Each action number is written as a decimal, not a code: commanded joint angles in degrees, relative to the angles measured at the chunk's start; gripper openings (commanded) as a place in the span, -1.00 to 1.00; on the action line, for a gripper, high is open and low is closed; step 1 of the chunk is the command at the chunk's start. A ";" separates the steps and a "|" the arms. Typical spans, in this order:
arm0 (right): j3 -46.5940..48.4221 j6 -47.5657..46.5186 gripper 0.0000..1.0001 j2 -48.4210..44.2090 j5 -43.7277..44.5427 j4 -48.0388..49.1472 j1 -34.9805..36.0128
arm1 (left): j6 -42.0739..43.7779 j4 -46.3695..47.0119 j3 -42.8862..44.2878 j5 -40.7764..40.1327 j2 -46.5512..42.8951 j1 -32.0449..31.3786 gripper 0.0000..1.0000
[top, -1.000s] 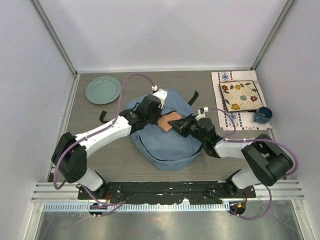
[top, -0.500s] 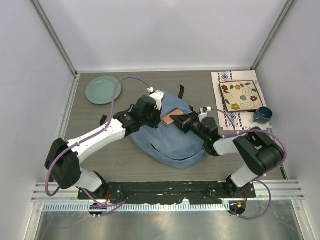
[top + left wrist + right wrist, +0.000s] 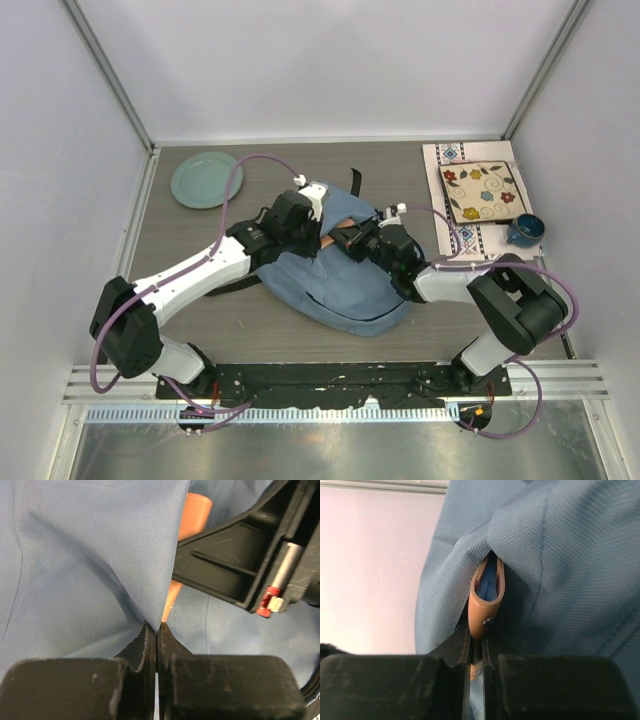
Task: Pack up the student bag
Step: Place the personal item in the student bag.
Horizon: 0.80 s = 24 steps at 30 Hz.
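Observation:
The student bag (image 3: 340, 285), soft light-blue fabric, lies mid-table under both arms. My left gripper (image 3: 320, 238) (image 3: 157, 627) is shut, pinching a fold of the bag's fabric (image 3: 90, 570) at its opening. My right gripper (image 3: 352, 240) (image 3: 477, 640) is shut on a flat brown leather case (image 3: 485, 605), held edge-on. The case's far end is pushed under the bag's fabric (image 3: 560, 555). From above only a sliver of the case (image 3: 340, 226) shows. In the left wrist view the case (image 3: 194, 515) shows orange beside the right gripper's black body (image 3: 235, 565).
A pale green plate (image 3: 205, 179) sits at the back left. At the back right, a patterned placemat (image 3: 450, 160) carries a square floral plate (image 3: 484, 192), with a blue mug (image 3: 524, 230) beside it. A black bag strap (image 3: 357, 182) sticks out toward the back.
The bag has flattened. The right gripper has pushed the brown case leftward into the opening, so most of it is now covered. The left gripper keeps its pinch.

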 commanded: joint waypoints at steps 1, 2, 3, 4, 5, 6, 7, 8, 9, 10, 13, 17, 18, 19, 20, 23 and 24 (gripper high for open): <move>6.46 -7.63 -0.98 1.27 2.12 -6.80 1.22 | -0.06 3.43 4.50 5.59 -3.53 -0.88 -1.00; 7.16 -8.33 -0.98 1.80 2.03 -6.89 1.31 | 0.29 3.34 4.50 5.77 -3.62 -0.88 -1.00; 9.43 -10.34 -0.98 2.85 2.11 -8.80 1.57 | 0.56 3.08 4.59 5.95 -3.62 -0.88 -1.00; 10.58 -11.58 -0.98 3.12 2.64 -11.08 1.74 | 1.26 2.56 4.68 6.30 -3.53 -0.88 -1.00; 11.12 -12.55 -0.98 3.38 4.47 -12.41 2.01 | 1.53 2.38 4.68 6.48 -3.62 -0.88 -1.00; 11.64 -13.08 -0.97 3.65 5.01 -12.68 2.10 | 1.79 2.11 4.59 6.48 -3.79 -0.88 -1.00; 11.82 -13.87 -0.96 3.65 5.19 -12.51 2.10 | 1.88 1.94 4.42 6.48 -3.79 -0.88 -1.00; 12.17 -14.31 -0.95 3.74 5.71 -13.03 2.18 | 2.23 1.76 4.24 6.74 -3.97 -0.88 -1.00; 13.74 -15.01 -0.92 3.74 5.72 -13.82 2.27 | 2.32 1.85 4.07 6.74 -3.97 -0.79 -1.00; 14.89 -16.93 -0.89 4.69 5.63 -15.05 2.53 | 2.32 1.76 3.98 6.74 -4.06 -0.79 -1.00; 20.34 -19.93 -0.77 7.50 3.96 -22.07 2.97 | 2.50 1.93 3.54 6.04 -3.88 -0.88 -1.00; 20.62 -26.43 -0.35 4.64 7.64 -31.03 3.94 | 2.93 0.18 3.89 1.23 -3.79 -0.79 -1.00; 18.35 -26.88 -0.15 3.40 8.96 -31.40 3.94 | 2.76 -0.17 3.80 -0.88 -3.79 -0.79 -1.00; 17.11 -27.58 -0.04 1.65 11.06 -31.93 4.03 | 2.76 -0.61 3.63 -1.60 -3.97 -0.62 -1.00; 15.97 -28.20 0.06 -1.77 12.30 -32.81 4.03 | 2.76 -0.70 3.54 -2.04 -4.06 -0.36 -1.00; 13.06 -31.45 0.40 -6.97 14.42 -35.35 3.94 | 2.06 -0.96 2.84 -2.84 -4.06 0.43 -1.00; 12.36 -32.41 0.45 -10.12 15.12 -36.49 3.94 | 1.88 -1.05 2.66 -2.84 -3.97 0.61 -1.00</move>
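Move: My right hand still grips the brown wallet by its end, its middle about 1 cm ahead and 2 cm to the left of my fingers. The bag's mouth is roughly 3 cm ahead, 4 cm left and slightly below. The bag edge that my left hand pinches is about 4 cm back and 4 cm left; a black strap shows some 11 cm ahead, 3 cm right and lower. From my left hand the wallet is about 5 cm ahead and 4 cm right. With my left hand still pinching the bag's edge almost in place, I push the wallet with my right about 4 cm left and forward, dipping slightly, in under the raised fabric. Meanwhile I roll that wrist some 30 degrees, left side down. Then I spread the fingers, let go of the wallet and ease back to the right and upward about 3 cm. ##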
